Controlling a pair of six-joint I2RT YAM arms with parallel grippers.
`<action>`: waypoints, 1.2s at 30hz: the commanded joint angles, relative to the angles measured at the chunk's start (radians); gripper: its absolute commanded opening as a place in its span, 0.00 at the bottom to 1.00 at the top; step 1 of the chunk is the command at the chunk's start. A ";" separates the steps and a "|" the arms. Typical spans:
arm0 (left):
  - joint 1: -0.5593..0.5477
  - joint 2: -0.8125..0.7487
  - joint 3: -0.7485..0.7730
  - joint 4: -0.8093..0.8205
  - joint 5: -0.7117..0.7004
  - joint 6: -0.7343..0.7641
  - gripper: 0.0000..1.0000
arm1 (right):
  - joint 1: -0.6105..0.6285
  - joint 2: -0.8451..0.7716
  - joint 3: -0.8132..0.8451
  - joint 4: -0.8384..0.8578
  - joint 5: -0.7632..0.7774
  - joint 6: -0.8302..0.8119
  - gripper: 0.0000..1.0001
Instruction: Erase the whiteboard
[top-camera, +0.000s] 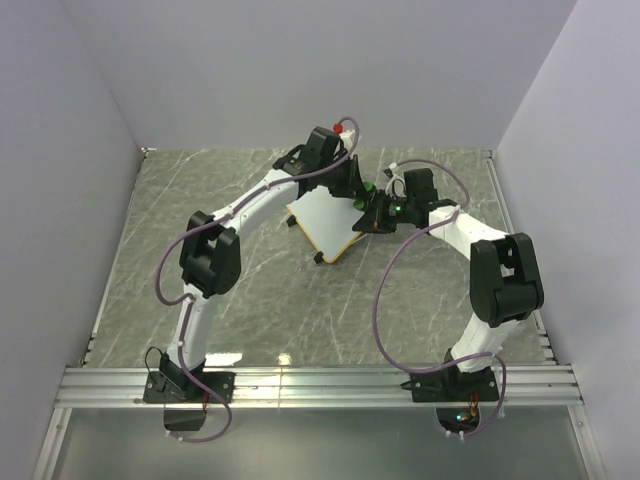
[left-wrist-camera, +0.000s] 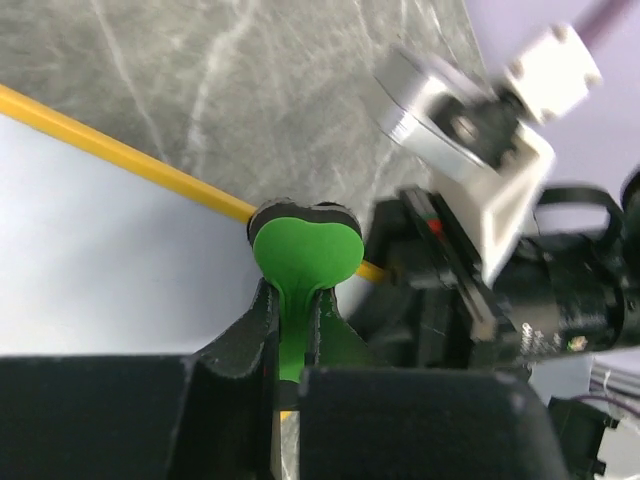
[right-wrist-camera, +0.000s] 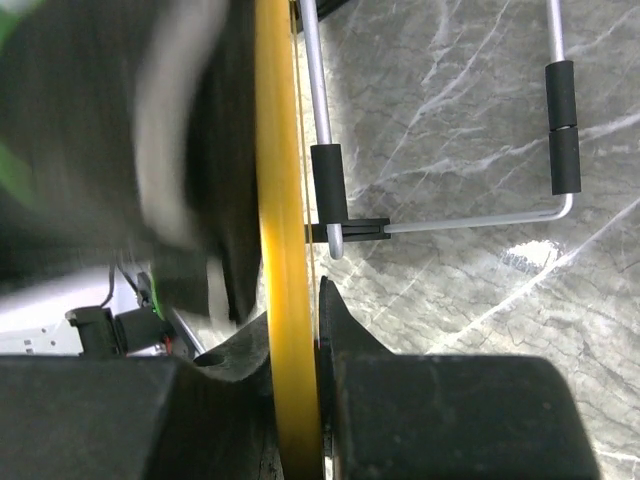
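The whiteboard (top-camera: 325, 222) is white with a yellow frame and stands tilted at mid-table; no marks show on its face. My right gripper (top-camera: 372, 216) is shut on its right edge; in the right wrist view the yellow frame (right-wrist-camera: 280, 200) runs between the jaws of the right gripper (right-wrist-camera: 296, 305). My left gripper (top-camera: 358, 190) is shut on the green eraser (left-wrist-camera: 305, 250), which sits at the board's yellow edge (left-wrist-camera: 130, 155) near that held corner. The white face (left-wrist-camera: 100, 280) fills the left of the left wrist view.
The board's wire stand (right-wrist-camera: 450, 225) with black sleeves (right-wrist-camera: 562, 125) sticks out behind it over the grey marble table (top-camera: 200, 210). The right arm's wrist (left-wrist-camera: 480, 130) is close beside my left gripper. White walls (top-camera: 330, 60) enclose the table.
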 joint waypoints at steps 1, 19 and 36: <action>0.056 0.078 0.054 -0.045 -0.091 -0.025 0.00 | 0.031 -0.006 0.017 -0.090 0.060 -0.074 0.00; 0.187 0.144 -0.054 -0.002 -0.208 -0.009 0.00 | 0.031 -0.009 0.026 -0.121 0.049 -0.083 0.00; -0.014 -0.171 -0.472 0.168 -0.019 -0.031 0.00 | 0.066 -0.030 -0.018 -0.054 0.052 -0.029 0.00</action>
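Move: The eraser is already in the left gripper, at the whiteboard's raised right-hand rim; the board's middle lies about 9 cm left, 2 cm ahead and 7 cm below. The right gripper's fingertips, holding the board, are about 7 cm back and 1 cm right, some 5 cm lower. The nearer black foot stands roughly 11 cm left, 9 cm back, 14 cm down. From the right gripper, the board's middle is about 9 cm ahead, 10 cm left, 2 cm lower. Sweep the left gripper, eraser still pinched, about 15 cm forward and as far left down the sloping whiteboard towards its far end, turning some 25 degrees counter-clockwise. Then draw it back some 20 cm and to the right, unwinding the turn, until the eraser is on the board beside the right gripper. Keep the right gripper clamped on the board's edge, nearly still. ##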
